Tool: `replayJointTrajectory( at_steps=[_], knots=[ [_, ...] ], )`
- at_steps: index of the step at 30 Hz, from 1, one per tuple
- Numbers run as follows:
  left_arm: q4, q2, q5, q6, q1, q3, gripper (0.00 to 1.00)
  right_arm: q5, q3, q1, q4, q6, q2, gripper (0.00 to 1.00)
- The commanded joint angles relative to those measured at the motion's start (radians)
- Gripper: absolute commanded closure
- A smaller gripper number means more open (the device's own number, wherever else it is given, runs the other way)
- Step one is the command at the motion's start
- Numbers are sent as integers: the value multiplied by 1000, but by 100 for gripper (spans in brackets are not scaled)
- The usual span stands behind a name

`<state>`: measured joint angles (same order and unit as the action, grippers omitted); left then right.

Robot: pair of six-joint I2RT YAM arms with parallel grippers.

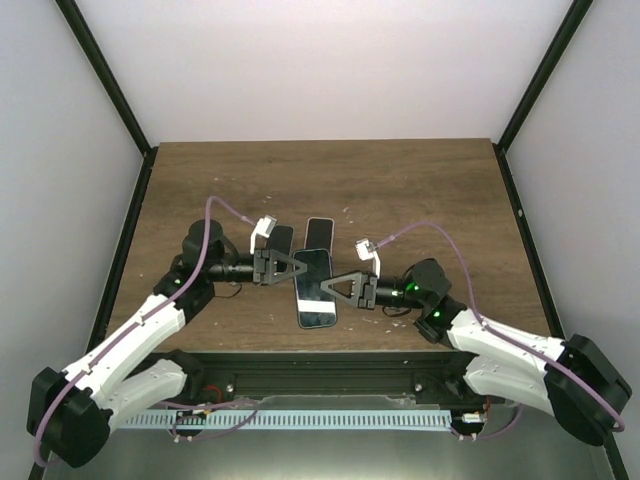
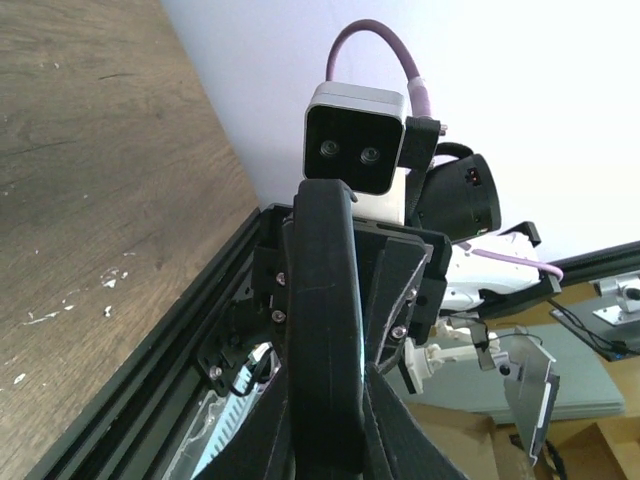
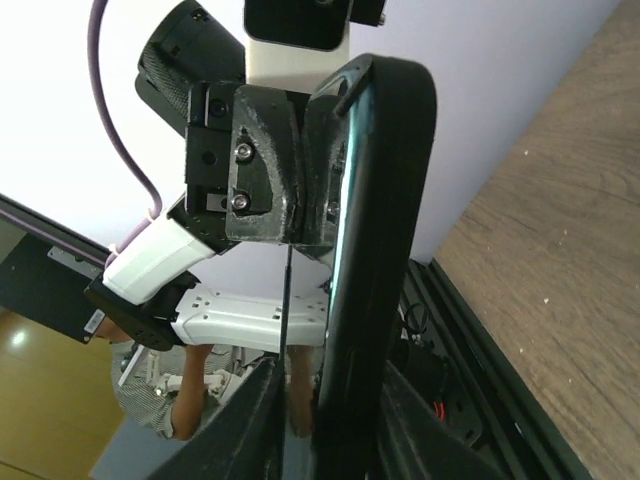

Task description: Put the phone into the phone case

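Observation:
The phone [image 1: 316,290] hangs screen up between the two arms, over the near part of the table [image 1: 420,190]. A thick black rim that looks like the phone case [image 3: 385,200] wraps its edge, also seen end-on as the case [image 2: 320,300]. My left gripper [image 1: 290,268] reaches in from the left, and in its wrist view the left gripper [image 2: 325,420] is shut on the cased phone. From the right, my right gripper [image 1: 335,290] has a jaw on each face of the phone. In the right wrist view the right gripper [image 3: 335,420] shows a thin bright strip on the screen side.
Two dark flat slabs lie on the table just behind the held phone, one [image 1: 320,228] in the open and one [image 1: 281,240] partly under the left wrist camera. The black frame rail [image 1: 320,365] runs along the near edge. Black posts [image 1: 110,90] flank the table.

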<state>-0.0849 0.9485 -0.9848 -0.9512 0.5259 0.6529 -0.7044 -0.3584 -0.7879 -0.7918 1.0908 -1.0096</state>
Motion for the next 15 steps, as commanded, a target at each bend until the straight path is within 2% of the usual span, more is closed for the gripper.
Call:
replayJointTrajectory(
  at_steps=[1, 3, 7, 11, 15],
  knots=[
    [37, -2, -22, 55, -6, 43, 99, 30, -58, -5, 88, -30, 68, 74],
    [60, -7, -49, 87, -6, 50, 99, 78, -86, -6, 160, -36, 104, 66],
    [65, -14, -101, 117, -6, 53, 100, 152, -130, -4, 260, -62, 147, 60],
    [33, -16, -144, 113, -6, 46, 100, 150, -187, -4, 331, -91, 122, 54],
    [32, -10, -165, 133, -7, 38, 100, 128, -202, -4, 290, -78, 87, 53]
  ],
)
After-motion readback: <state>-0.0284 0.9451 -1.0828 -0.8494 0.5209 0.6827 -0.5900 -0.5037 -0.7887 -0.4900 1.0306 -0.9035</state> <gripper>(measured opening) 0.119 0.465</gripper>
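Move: Just left of the right hand, about 2 cm off and roughly level with it, is the middle of the black phone in its case, whose right edge lies between the already slightly parted fingers. The left hand pinches the opposite edge higher up, with that middle some 3 cm to its right, 3 cm back and 2 cm below. About 25 cm under the right hand on the table, the light-cased phone lies some 22 cm ahead, and the bare phone 20 cm ahead and 10 cm left. Opening wider to about half, the right fingers give up their grip on the case's right edge, and the hand climbs some 3.5 cm with a drift of 1.5 cm forward, towards the upper end across from the left fingers. Meanwhile the left hand keeps its pinch, drawing back about 1.5 cm and turning some 5 degrees clockwise. ##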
